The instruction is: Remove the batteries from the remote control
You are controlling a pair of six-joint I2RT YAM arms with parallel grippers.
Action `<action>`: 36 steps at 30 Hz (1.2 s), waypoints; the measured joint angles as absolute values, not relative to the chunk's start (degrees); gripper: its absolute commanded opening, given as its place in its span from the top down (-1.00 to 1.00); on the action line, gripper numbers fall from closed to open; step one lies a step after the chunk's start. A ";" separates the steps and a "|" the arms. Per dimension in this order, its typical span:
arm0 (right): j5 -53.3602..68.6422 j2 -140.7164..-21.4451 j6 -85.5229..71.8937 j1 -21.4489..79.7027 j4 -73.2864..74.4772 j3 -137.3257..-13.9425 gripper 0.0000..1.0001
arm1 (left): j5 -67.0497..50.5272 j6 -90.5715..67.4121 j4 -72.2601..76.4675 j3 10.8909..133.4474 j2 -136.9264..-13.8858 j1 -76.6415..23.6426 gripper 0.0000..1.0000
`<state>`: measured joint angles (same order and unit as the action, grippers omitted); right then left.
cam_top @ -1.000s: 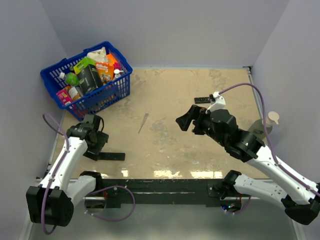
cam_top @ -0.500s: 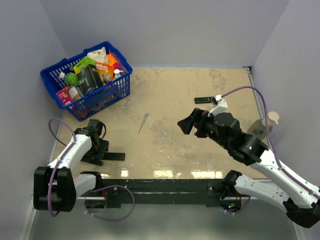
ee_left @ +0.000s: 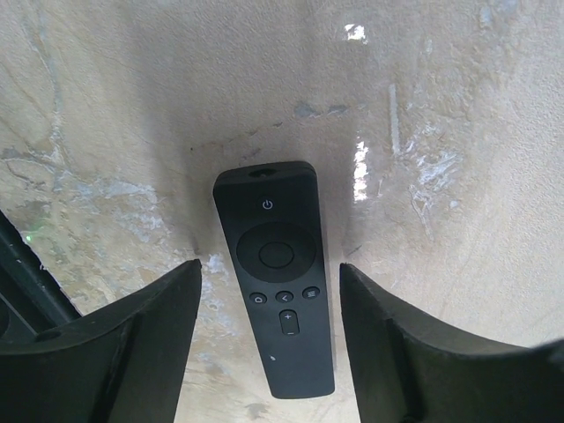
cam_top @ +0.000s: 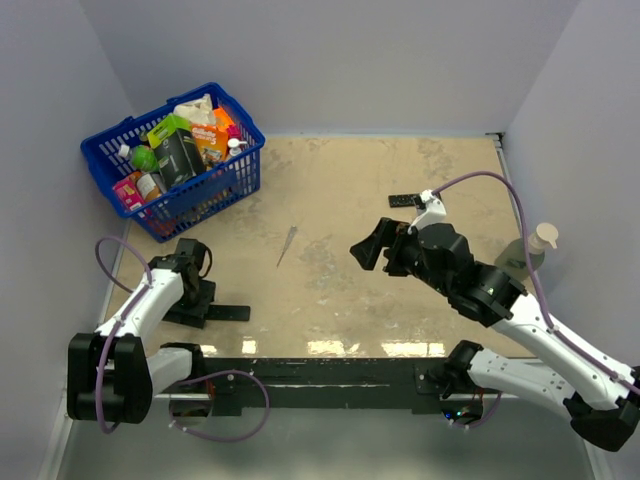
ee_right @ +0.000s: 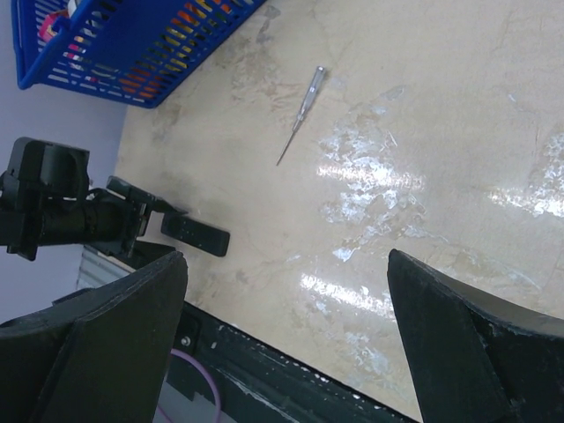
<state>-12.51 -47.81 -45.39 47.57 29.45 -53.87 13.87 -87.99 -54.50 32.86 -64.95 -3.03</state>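
The black remote control lies button side up on the beige table, near its front left corner. My left gripper is low over it, open, with one finger on each side of the remote and a gap of table showing on both sides. From the top view the left gripper covers the remote's left end. My right gripper hangs above the table's middle, wide open and empty, and in its own view it looks slantwise across the table, with the remote off at the left. The batteries are hidden.
A blue basket full of groceries stands at the back left. A thin metal tool lies mid-table. A small flat black piece lies behind the right gripper. A pale bottle stands at the right wall.
The left arm has dropped down over the remote's left end, and its jaws have narrowed around it. The right gripper has shifted only slightly.
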 measured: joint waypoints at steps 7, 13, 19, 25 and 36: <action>-11.94 -48.69 -45.45 47.57 29.52 -53.87 -0.96 | 13.96 -87.96 -54.24 32.84 -65.49 -3.03 -0.31; -10.92 -48.77 -45.45 47.57 29.43 -53.87 -0.96 | 13.78 -87.99 -54.26 32.84 -67.44 -3.01 -0.30; -10.90 -49.15 -45.45 47.57 29.32 -53.87 -0.96 | 12.08 -89.23 -52.80 32.12 -67.40 -3.01 -0.15; -10.90 -49.28 -45.41 47.57 29.06 -53.87 -0.96 | 11.07 -90.45 -53.06 32.01 -67.29 -3.01 0.31; 2.17 -50.06 -36.51 47.62 20.60 -51.35 -0.97 | 7.22 -86.65 -50.11 30.70 -64.03 -3.01 1.00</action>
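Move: The remote control lies just under the left gripper, between its open fingers: its middle is level with the hand, about 2 cm to the right and 1 cm below. The screwdriver is some 16 cm ahead and 18 cm to the right of the gripper, 1 cm lower. The blue basket's middle stands roughly 32 cm ahead, 7 cm left and 6 cm above. From the right hand, the remote is some 36 cm left, 5 cm back and 26 cm down. Sink the left gripper about 1 cm around the remote control, close the half-open fingers until they pinch its two long edges near the middle, then keep hold and carry it to the right, about 2 cm in all, tipping the wrist slightly. Late on, swing the empty, open right gripper some 4 cm left and a little back towards the remote, turning it about 15 degrees counter-clockwise. ##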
